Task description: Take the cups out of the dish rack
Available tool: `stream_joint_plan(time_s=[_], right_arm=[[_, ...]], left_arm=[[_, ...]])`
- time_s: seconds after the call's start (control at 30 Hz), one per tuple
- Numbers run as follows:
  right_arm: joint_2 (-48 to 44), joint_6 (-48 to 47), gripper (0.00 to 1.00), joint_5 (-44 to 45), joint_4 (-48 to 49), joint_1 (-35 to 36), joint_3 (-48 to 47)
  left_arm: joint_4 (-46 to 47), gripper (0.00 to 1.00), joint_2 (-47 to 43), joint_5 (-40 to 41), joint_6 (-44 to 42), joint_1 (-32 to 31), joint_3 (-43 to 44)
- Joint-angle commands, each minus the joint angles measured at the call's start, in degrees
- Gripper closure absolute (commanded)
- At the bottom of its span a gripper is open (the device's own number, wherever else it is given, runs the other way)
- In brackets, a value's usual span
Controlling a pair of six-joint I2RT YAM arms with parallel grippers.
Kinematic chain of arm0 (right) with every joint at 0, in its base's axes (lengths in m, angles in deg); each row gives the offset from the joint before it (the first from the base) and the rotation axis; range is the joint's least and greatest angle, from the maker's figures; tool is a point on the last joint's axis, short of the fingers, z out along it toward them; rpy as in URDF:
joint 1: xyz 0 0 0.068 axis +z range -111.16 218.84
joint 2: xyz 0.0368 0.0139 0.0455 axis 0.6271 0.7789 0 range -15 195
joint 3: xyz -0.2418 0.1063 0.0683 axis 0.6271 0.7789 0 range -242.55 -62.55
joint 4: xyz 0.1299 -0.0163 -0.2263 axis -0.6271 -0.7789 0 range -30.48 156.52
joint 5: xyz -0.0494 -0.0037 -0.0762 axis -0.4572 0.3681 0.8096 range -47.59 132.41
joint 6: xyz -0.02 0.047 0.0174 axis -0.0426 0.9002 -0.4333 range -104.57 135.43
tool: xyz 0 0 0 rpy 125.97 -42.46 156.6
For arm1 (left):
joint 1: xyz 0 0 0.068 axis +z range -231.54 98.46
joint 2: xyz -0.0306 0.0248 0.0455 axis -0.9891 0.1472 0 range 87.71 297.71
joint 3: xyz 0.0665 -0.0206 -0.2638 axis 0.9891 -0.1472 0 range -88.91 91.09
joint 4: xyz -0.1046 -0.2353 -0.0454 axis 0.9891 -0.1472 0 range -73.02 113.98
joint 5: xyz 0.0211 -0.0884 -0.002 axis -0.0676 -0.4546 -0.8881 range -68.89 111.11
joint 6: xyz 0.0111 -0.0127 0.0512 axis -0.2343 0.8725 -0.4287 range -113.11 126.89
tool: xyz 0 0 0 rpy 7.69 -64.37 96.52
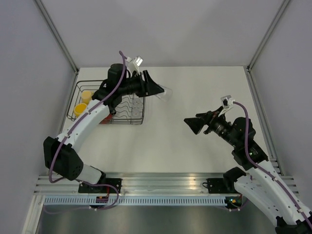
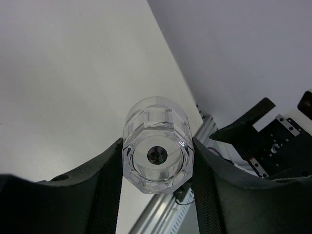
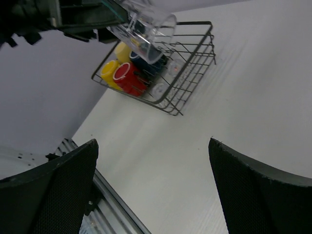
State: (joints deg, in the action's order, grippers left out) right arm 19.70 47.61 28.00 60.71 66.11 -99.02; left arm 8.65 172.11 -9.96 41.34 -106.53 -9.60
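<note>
My left gripper [image 1: 161,90] is shut on a clear tumbler [image 1: 166,92], holding it in the air just right of the black wire dish rack [image 1: 131,121]. In the left wrist view the tumbler [image 2: 156,146] sits base-on between both fingers [image 2: 109,185]. The right wrist view shows the held tumbler [image 3: 148,27] above the dish rack [image 3: 195,73], which holds a red mug [image 3: 124,75], a bright yellow mug [image 3: 108,70], a pale yellow mug [image 3: 123,51], a blue mug [image 3: 146,63] and two clear tumblers [image 3: 158,89]. My right gripper [image 1: 191,123] hangs open and empty over the table, facing the rack.
The rack stands at the table's back left near the left wall. The metal rail [image 1: 161,180] with both arm bases runs along the near edge. Grey walls enclose the table on three sides. White table surface lies between the two grippers.
</note>
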Motion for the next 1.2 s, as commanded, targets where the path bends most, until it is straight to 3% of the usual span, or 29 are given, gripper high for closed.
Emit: stream_joint_plan(time_s=[0.0,0.1,0.17,0.5,0.83,0.87,0.9,0.97,1.07,1.17], right_arm=[[0.4,4.4,0.02,-8.9,14.1,0.2,1.2],[1.0,7.0,0.03,-11.9,20.3,0.2,3.2],[1.7,9.3,0.09,-14.1,25.0,0.2,4.3],[6.3,15.2,0.28,-17.1,36.0,0.2,4.9],[6.7,14.9,0.38,-17.0,36.8,0.2,6.4],[6.9,14.9,0.42,-17.4,37.2,0.2,6.3],[7.4,15.0,0.57,-17.7,37.9,0.2,6.2],[8.0,15.6,0.7,-18.5,38.8,0.2,6.1],[8.8,15.9,0.72,-19.1,40.3,0.3,6.1],[9.4,15.3,0.92,-19.2,40.6,0.3,6.0]], left_arm=[[16.2,0.98,-4.5,-11.6,12.4,-1.4,-6.4],[26.6,0.98,-6.9,-12.9,19.6,-2.7,-13.2],[35.0,0.98,-8.1,-13.3,26.0,-3.5,-16.8],[52.5,0.98,-8.7,-8.7,41.5,-9.1,-28.7],[56.5,0.98,-10.5,-2.7,46.2,-12.4,-33.0],[56.6,0.98,-10.5,-2.4,46.2,-12.9,-33.0],[56.5,0.98,-10.6,-1.7,46.7,-13.2,-33.1],[56.6,0.98,-10.6,-0.9,46.8,-14.1,-33.4],[57.3,0.98,-10.6,-0.2,47.5,-14.9,-33.8],[57.3,0.98,-10.6,0.0,47.1,-15.3,-33.7]])
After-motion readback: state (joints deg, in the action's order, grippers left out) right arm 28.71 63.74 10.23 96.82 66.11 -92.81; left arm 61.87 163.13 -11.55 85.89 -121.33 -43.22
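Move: The clear cup is already in the left fingers, its middle roughly 2 cm ahead of that hand and 4 cm to its right. It is bound for the open right gripper, about 12 cm back, 17 cm to the right and 4 cm lower. The remaining glasses stand about 5 cm ahead, 12 cm left and 25 cm below. From the right gripper the cup lies around 13 cm ahead, 13 cm left and 3 cm up. Bring the left gripper back about 12 cm and some 7 cm right, still gripping the cup, tipping its fingers up past level to offer the mouth to the right gripper. Meanwhile move the right gripper left and up, about 5 cm each, turning it counter-clockwise and rolling its left side up; narrow its fingers on the way, then close them at the rim, pinching the wall. ##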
